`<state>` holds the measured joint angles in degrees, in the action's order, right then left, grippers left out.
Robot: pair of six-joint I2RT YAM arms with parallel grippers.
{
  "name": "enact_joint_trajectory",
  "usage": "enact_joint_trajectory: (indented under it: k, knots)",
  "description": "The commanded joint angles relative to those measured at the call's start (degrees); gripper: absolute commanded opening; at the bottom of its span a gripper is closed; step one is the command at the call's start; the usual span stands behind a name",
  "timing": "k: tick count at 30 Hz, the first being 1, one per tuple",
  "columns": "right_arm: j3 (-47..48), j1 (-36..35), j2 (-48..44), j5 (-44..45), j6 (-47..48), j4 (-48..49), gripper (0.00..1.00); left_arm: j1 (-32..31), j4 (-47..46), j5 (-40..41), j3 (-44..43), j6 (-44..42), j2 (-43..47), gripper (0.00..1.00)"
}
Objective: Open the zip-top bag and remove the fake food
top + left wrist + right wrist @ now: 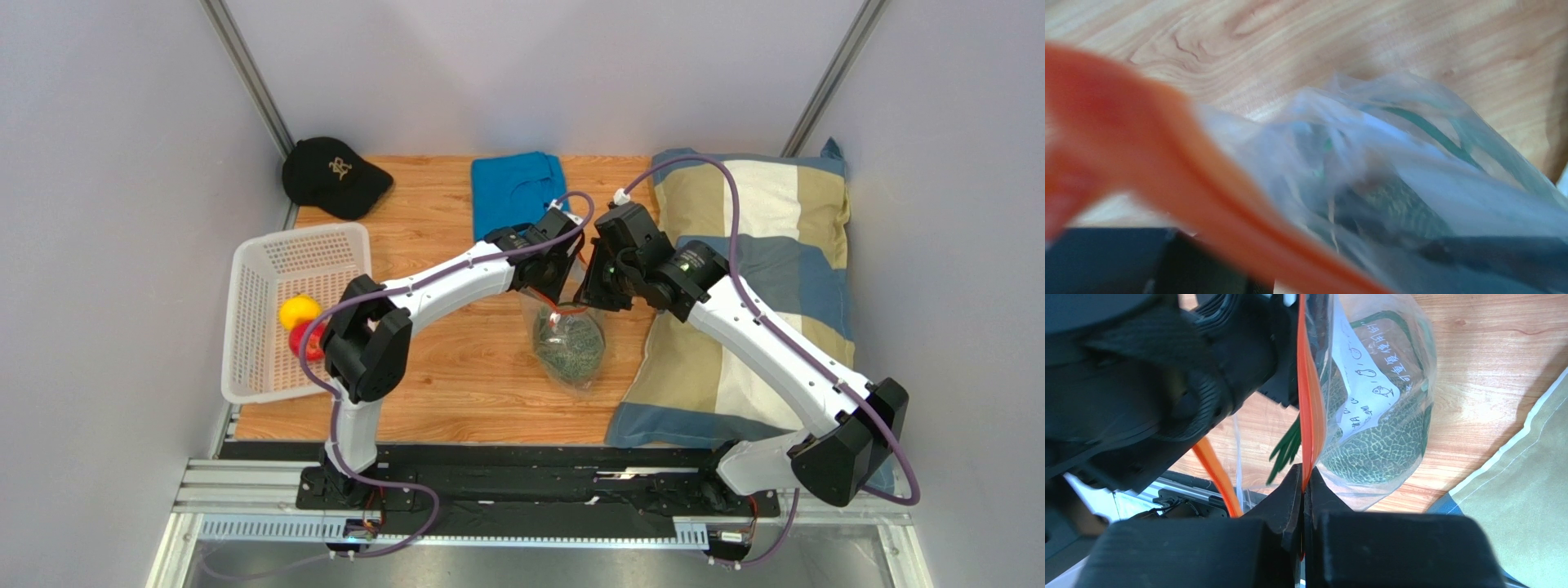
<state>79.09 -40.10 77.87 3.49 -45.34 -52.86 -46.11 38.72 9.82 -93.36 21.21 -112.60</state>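
The clear zip-top bag (pixel 567 347) hangs just above the wooden table, mouth up. My right gripper (pixel 1305 478) is shut on its orange-red zip strip (pixel 1309 410). Inside it sits the grey-green netted ball (pixel 1389 441), whose green stems (pixel 1287 447) poke out of the mouth. My left gripper (pixel 552 284) is at the bag's mouth, facing the right gripper (pixel 597 288). In the left wrist view the blurred strip (pixel 1168 165) and the bag (pixel 1389 177) fill the frame, and the dark fingers (pixel 1106 263) stand apart. A yellow fruit (pixel 297 312) and a red fruit (pixel 307 343) lie in the white basket (pixel 321 251).
The white basket stands at the table's left edge. A black cap (pixel 331 175) and a folded blue cloth (pixel 518 190) lie at the back. A checked pillow (pixel 761 245) covers the right side, close to the bag.
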Motion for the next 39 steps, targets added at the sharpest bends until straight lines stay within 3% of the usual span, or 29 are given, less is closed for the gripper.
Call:
enact_joint_trajectory:
  k: [1, 9, 16, 24, 26, 29, 33, 39]
  knots:
    - [1.16, -0.33, -1.84, -1.2, 0.25, 2.41, 0.0, 0.4, -3.2, 3.89, -2.35, 0.67, -1.92, 0.41]
    - [1.24, -0.33, -1.4, -1.81, 0.25, 2.24, 0.0, 0.4, -14.19, 2.48, 1.77, 3.31, -2.8, 0.35]
    - [1.33, -0.33, -0.7, -2.61, 0.52, 1.53, 0.0, 0.32, -15.25, 4.41, 0.46, 6.73, -5.18, 0.35]
    - [1.94, -0.42, -0.26, -2.7, 0.69, -0.05, 0.0, 0.49, -17.71, 6.62, -0.06, 5.95, -6.06, 0.13]
    - [2.03, -0.33, -0.34, -1.56, 0.78, -0.31, 0.0, 0.49, -17.02, 6.09, -0.94, 4.81, -5.97, 0.03]
    - [2.21, -0.25, -0.52, 1.43, 0.61, -0.23, 0.0, 0.49, -16.31, 3.98, 0.19, 3.49, -4.04, 0.0]
    - [2.56, 1.51, -0.08, 3.19, -0.36, 0.39, 0.0, 0.4, -19.82, -9.16, 7.04, 2.26, 3.67, 0.0]
    - [2.83, 3.18, -0.43, 2.93, 0.43, 2.5, 0.0, -0.12, -20.61, -12.72, 17.77, 2.26, 14.4, 0.0]
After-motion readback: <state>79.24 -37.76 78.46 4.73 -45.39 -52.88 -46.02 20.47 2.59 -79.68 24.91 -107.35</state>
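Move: The spring onion's white end lies inside the bag, about 4 cm ahead of the open left fingers, 3 cm to their right and 2 cm lower. The green melon sits roughly 6 cm back from that hand, 3 cm right and 6 cm below; the orange rim pinched by the right gripper is some 7 cm back, 4 cm right and 11 cm above. From the right hand, the onion is about 10 cm ahead, 1 cm left and 13 cm below. Reach the left gripper about 5 cm forward and right inside the bag, sinking a little, and shut its half-open fingers on the spring onion's white end. Then draw the pinched onion back some 5 cm, rising slightly. Keep the right gripper shut on the orange rim, easing it a couple of centimetres forward and right as the left pulls back. ##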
